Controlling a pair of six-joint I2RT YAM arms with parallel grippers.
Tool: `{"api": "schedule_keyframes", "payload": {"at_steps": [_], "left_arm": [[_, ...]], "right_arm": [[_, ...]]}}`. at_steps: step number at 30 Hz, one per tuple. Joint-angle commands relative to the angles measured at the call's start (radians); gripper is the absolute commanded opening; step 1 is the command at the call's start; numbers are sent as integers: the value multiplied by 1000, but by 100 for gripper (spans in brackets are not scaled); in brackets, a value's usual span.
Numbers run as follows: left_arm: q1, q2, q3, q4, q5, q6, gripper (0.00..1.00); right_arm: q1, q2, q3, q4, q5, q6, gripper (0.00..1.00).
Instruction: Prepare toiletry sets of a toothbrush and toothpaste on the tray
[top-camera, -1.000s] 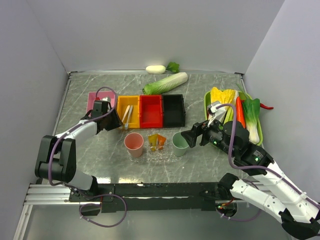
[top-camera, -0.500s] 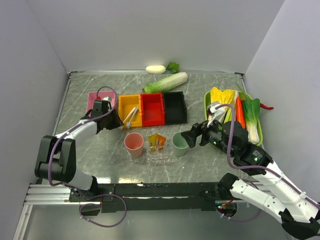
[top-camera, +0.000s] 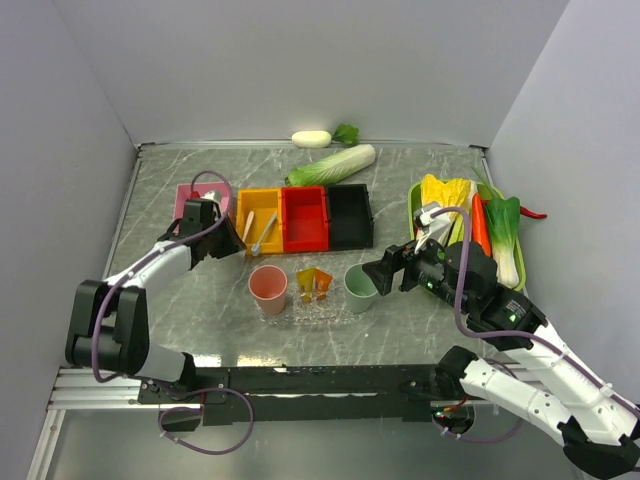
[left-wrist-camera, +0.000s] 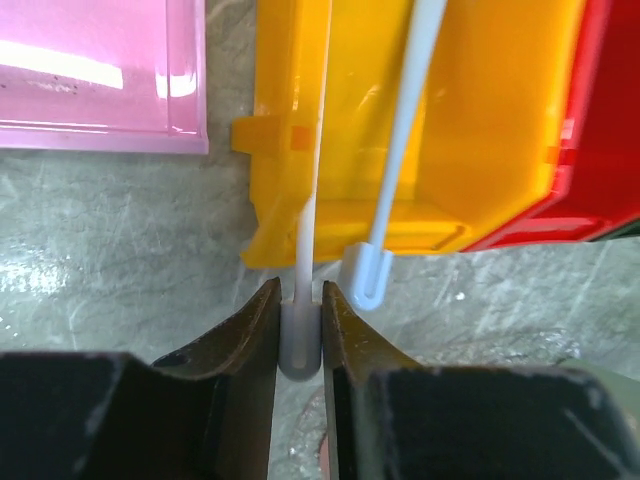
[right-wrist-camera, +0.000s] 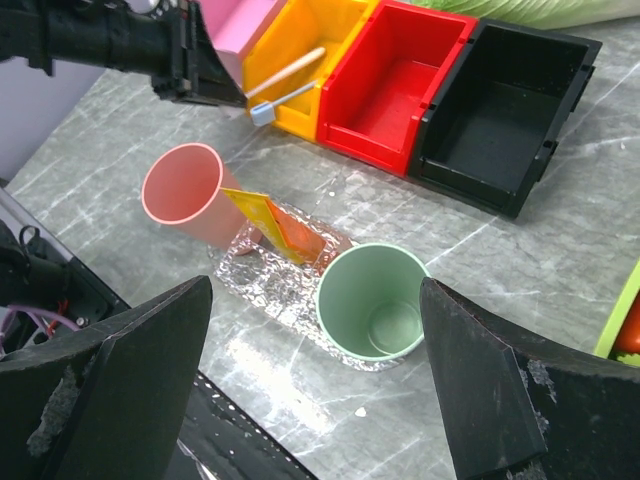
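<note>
Two pale toothbrushes lie in the yellow bin (left-wrist-camera: 480, 130), their ends sticking out over its near wall. My left gripper (left-wrist-camera: 298, 305) is shut on the end of the left toothbrush (left-wrist-camera: 312, 150). The other toothbrush (left-wrist-camera: 400, 160) lies free just to its right. In the top view the left gripper (top-camera: 230, 243) is at the bin's left front corner. An orange toothpaste (right-wrist-camera: 297, 236) and a yellow toothpaste (right-wrist-camera: 252, 212) lean together on the clear tray (right-wrist-camera: 262, 290). My right gripper (right-wrist-camera: 315, 290) hangs open above the tray's right end, empty; the top view has this gripper (top-camera: 385, 272) by the green cup.
A pink cup (top-camera: 268, 288) and a green cup (top-camera: 360, 287) stand at the tray's two ends. Red (top-camera: 303, 220) and black (top-camera: 348, 218) bins sit right of the yellow one, a pink tray (top-camera: 186, 203) left. Vegetables fill a green tray (top-camera: 415, 210) at the right; a cabbage (top-camera: 333, 166) lies behind.
My left gripper has narrowed onto the end of the left toothbrush. The two toothbrushes, crossed before, now lie apart in the yellow bin. The right arm has not moved.
</note>
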Motion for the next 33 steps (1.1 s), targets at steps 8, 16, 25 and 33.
{"api": "schedule_keyframes", "payload": {"at_steps": [8,16,25,33], "left_arm": [[0,-200,35,-75,35,-7,10],[0,-374,55,-182,58,-31,10],[0,-526,92,-271,156,-143,13],[0,-612,101,-314,242,-228,14]], "right_arm": [[-1,60,120,7,14,-44,91],[23,164,198,92,-39,-56,89],[190,388,347,220,15,-127,88],[278,667,555,227,-18,-101,87]]}}
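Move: The left hand already pinches the white toothbrush by its near end at the yellow box's front edge. The right gripper waits roughly 30 cm to its right, 15 cm nearer the base and 20 cm higher; the blue toothbrush is 5 cm right and 4 cm ahead, the pink cup 6 cm right and 9 cm back. From the right hand the white toothbrush is some 29 cm left, 19 cm ahead and 21 cm below; the green cup is 3 cm left, 6 cm ahead and 21 cm below. Upward and then also back, the left hand draws the white toothbrush some 17 cm up out of the yellow box and about 8 cm towards its base, keeping its pinch while the fingers tip up and the hand rolls left side down. The right hand rises slowly at first, then sweeps about 16 cm left towards that toothbrush, fingers wide open, swinging some 20 degrees counter-clockwise. ##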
